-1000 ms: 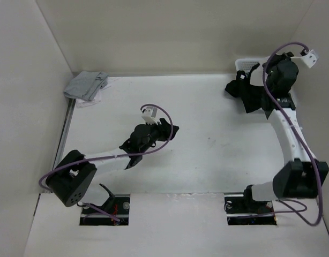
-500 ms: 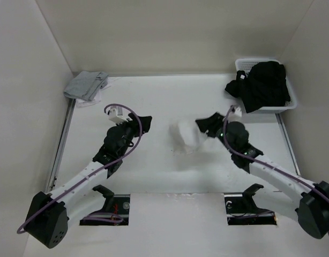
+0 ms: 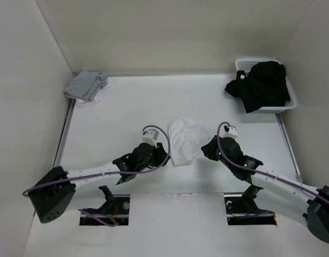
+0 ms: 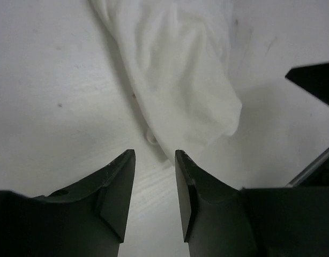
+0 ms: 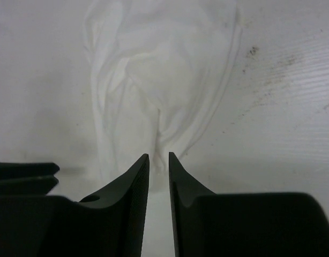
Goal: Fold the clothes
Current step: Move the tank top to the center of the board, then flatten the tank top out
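The clothes [image 3: 183,140], a small white top, lie crumpled on the white table near its middle, also seen in the left wrist view [image 4: 180,80] and the right wrist view [image 5: 159,69]. My left gripper [image 3: 163,155] [image 4: 154,155] sits at the garment's near-left edge. Its jaws are open, with bare table between them. My right gripper [image 3: 204,149] [image 5: 158,156] sits at the near-right edge. Its jaws stand a narrow gap apart, with a gathered fold of the fabric just at the tips.
A white basket [image 3: 245,64] at the back right holds a black garment pile [image 3: 263,85]. A grey folded cloth [image 3: 87,84] lies at the back left corner. Walls close the table on three sides. The right gripper's dark finger [image 4: 314,80] shows at the right of the left wrist view.
The right arm came from the basket to the table's middle, and the white top now lies there. Both grippers moved in to its near edge and the left one's jaws narrowed.
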{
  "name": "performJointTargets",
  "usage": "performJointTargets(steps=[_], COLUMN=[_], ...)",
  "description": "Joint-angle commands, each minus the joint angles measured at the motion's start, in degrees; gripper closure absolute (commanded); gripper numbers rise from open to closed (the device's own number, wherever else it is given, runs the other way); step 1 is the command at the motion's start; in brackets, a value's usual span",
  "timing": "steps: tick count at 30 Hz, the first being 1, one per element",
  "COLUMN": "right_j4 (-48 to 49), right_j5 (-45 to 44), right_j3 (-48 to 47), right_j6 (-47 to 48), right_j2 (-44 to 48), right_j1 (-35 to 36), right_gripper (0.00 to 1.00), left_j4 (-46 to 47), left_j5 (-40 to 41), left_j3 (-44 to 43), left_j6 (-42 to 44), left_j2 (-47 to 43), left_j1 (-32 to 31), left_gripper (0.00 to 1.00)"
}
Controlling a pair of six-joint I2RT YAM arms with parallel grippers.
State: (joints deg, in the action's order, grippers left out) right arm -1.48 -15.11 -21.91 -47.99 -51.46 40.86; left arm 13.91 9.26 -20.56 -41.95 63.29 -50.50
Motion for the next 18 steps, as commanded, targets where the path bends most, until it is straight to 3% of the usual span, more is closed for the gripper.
performJointTargets(steps=[1, 5, 10, 15, 18], right_j4=[-0.47, 3.31, 4.2, 5.34, 7.45], right_j5=[-4.92, -4.4, -4.05, -2.82, -2.82], right_j3=[-1.03, 0.29, 1.08, 0.03, -0.32], right_j6=[-1.14, -1.32, -2.46, -2.9, -3.69], right_j2=[-0.74, -0.92, -3.46, -8.56, -11.72], right_j1=[1.54, 2.68, 2.86, 2.86, 1.11], right_gripper=[0.72, 0.66, 0.5, 0.47, 0.54], left_j4=[1.47, 5.06, 10.34, 11.4, 12.63], left_j5=[0.59, 1.64, 2.25, 2.87, 2.7], left_j3=[-4.05, -3.62, -3.79, -5.46, -6.07], left_j6=[-1.01, -5.76, -7.35, -6.21, -6.03], left_j2=[7.01, 10.89, 13.61, 16.51, 18.27], left_j1=[-5.52, -8.16, -7.9, -7.9, -7.73], left_gripper=[0.66, 0.66, 0.62, 0.64, 0.71])
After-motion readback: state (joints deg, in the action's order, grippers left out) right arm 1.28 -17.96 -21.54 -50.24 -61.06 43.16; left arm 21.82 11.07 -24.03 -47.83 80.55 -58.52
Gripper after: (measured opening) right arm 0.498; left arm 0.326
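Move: The near-left tip of the tank top lies some 4 cm right, 3 cm back and 5 cm below my left hand; the garment's middle is about 8 cm ahead, 8 right and 5 below that hand. From my right hand, the garment's near-right corner is some 5 cm left, 2 back and 7 below, its middle about 7 left, 5 ahead and 7 down. The basket of black clothes is about 28 cm ahead, 27 right and 4 below my right hand. I bring my left hand right and down by about 5 cm each way and slightly back, onto the near-left tip of the tank top, its fingers staying partly open around the tip. Beside the near-right corner I hold my right hand nearly in place while its fingers spread, then lower it, about 4 cm in all. ##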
